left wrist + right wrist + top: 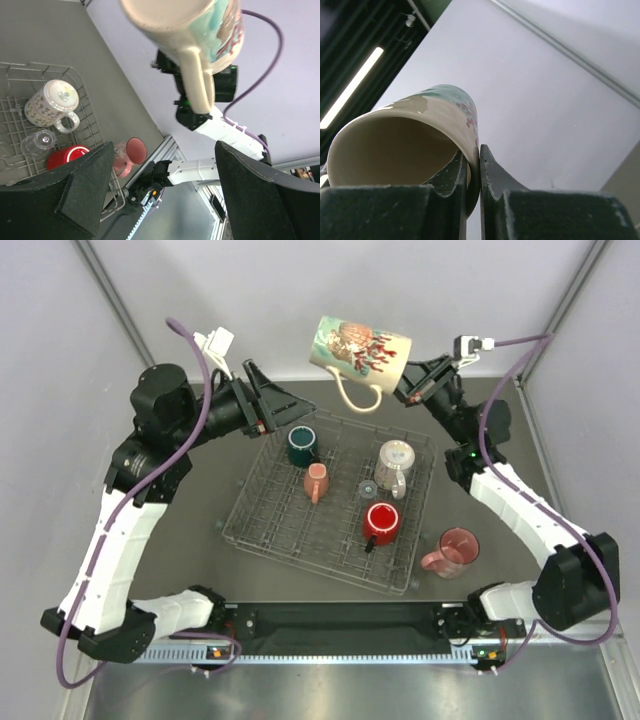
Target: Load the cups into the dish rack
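A large cream cup (360,348) with teal and red print hangs on its side in the air above the rack's far edge. My right gripper (405,383) is shut on its rim. In the right wrist view one finger sits inside the cup (405,145) and the other outside, the gripper (479,165) pinching the wall. My left gripper (285,388) stands open just left of the cup, empty. From the left wrist the cup (200,30) hangs ahead of the wide-open gripper (165,185). The dish rack (270,510) holds teal (302,445), salmon (317,481), clear (368,488), cream (395,466) and red (382,523) cups.
A translucent pink cup (455,550) stands on the table right of the rack's near corner, also in the left wrist view as the pink cup (131,154). Grey walls close in the table on three sides. The arms' base rail (330,625) runs along the near edge.
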Motion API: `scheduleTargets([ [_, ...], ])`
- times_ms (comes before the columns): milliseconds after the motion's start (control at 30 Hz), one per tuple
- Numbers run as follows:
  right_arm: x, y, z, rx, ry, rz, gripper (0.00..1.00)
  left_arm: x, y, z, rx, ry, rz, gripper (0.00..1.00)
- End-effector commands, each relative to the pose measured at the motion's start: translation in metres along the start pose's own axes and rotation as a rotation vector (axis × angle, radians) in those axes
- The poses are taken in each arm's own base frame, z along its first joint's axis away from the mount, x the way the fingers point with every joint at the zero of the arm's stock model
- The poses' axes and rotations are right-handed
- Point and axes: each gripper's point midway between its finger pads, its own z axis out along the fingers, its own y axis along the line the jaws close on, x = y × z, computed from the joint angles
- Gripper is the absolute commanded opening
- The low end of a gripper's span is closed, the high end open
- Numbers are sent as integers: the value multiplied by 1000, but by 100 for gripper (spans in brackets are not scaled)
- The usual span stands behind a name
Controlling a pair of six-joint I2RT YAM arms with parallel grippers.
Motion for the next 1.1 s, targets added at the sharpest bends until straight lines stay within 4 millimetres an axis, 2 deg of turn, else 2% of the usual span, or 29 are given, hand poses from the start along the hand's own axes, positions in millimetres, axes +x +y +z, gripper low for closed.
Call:
scheduleTargets([
  [0, 4, 77, 5, -293, -63, 26, 0, -17, -20, -5, 73, -86, 19, 86],
  [133, 20, 74, 11, -288, -59, 47, 0, -19, -35, -8, 143, -94, 21, 85],
  [233, 31, 76, 17, -294, -38, 54, 0, -19, -34, -8, 144, -101, 9, 85],
  [467, 50, 90, 28, -338, -5, 33, 0, -14, -29, 4, 159, -58, -51, 84],
  [600, 59, 87, 32, -331, 17, 25, 0, -13, -32, 8, 189, -37, -70, 84],
  [900, 67, 87, 38, -334, 23, 36, 0, -12, -28, 16, 201, -14, -97, 74],
  [1000, 71, 86, 41, -337, 25, 42, 0, -12, -30, 19, 220, -2, -119, 61],
  [1067, 73, 83, 43, -330, 24, 49, 0, -11, -29, 21, 222, 4, -124, 59],
])
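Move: The cream patterned cup, already pinched at its rim by the right hand, has its middle roughly 14 cm right of the open left gripper, 4 cm ahead and slightly higher. The left gripper lies some 20 cm left of the right hand and about level with it. Roughly 38 cm below the hands, in the rack, the teal cup is 7 cm ahead and 2 cm right of the left hand. The white cup is 2 cm ahead and 4 cm right of the right hand. Carry the cream cup base-first to the left into the left gripper's open jaws, about 9 cm left and 3 cm back, swinging the right wrist slightly counter-clockwise and keeping the rim pinched. Meet it with the left gripper, lifting a little, then easing some 2 cm right as the wrist rolls about 10 degrees, and start closing its fingers around the cup's base end. ##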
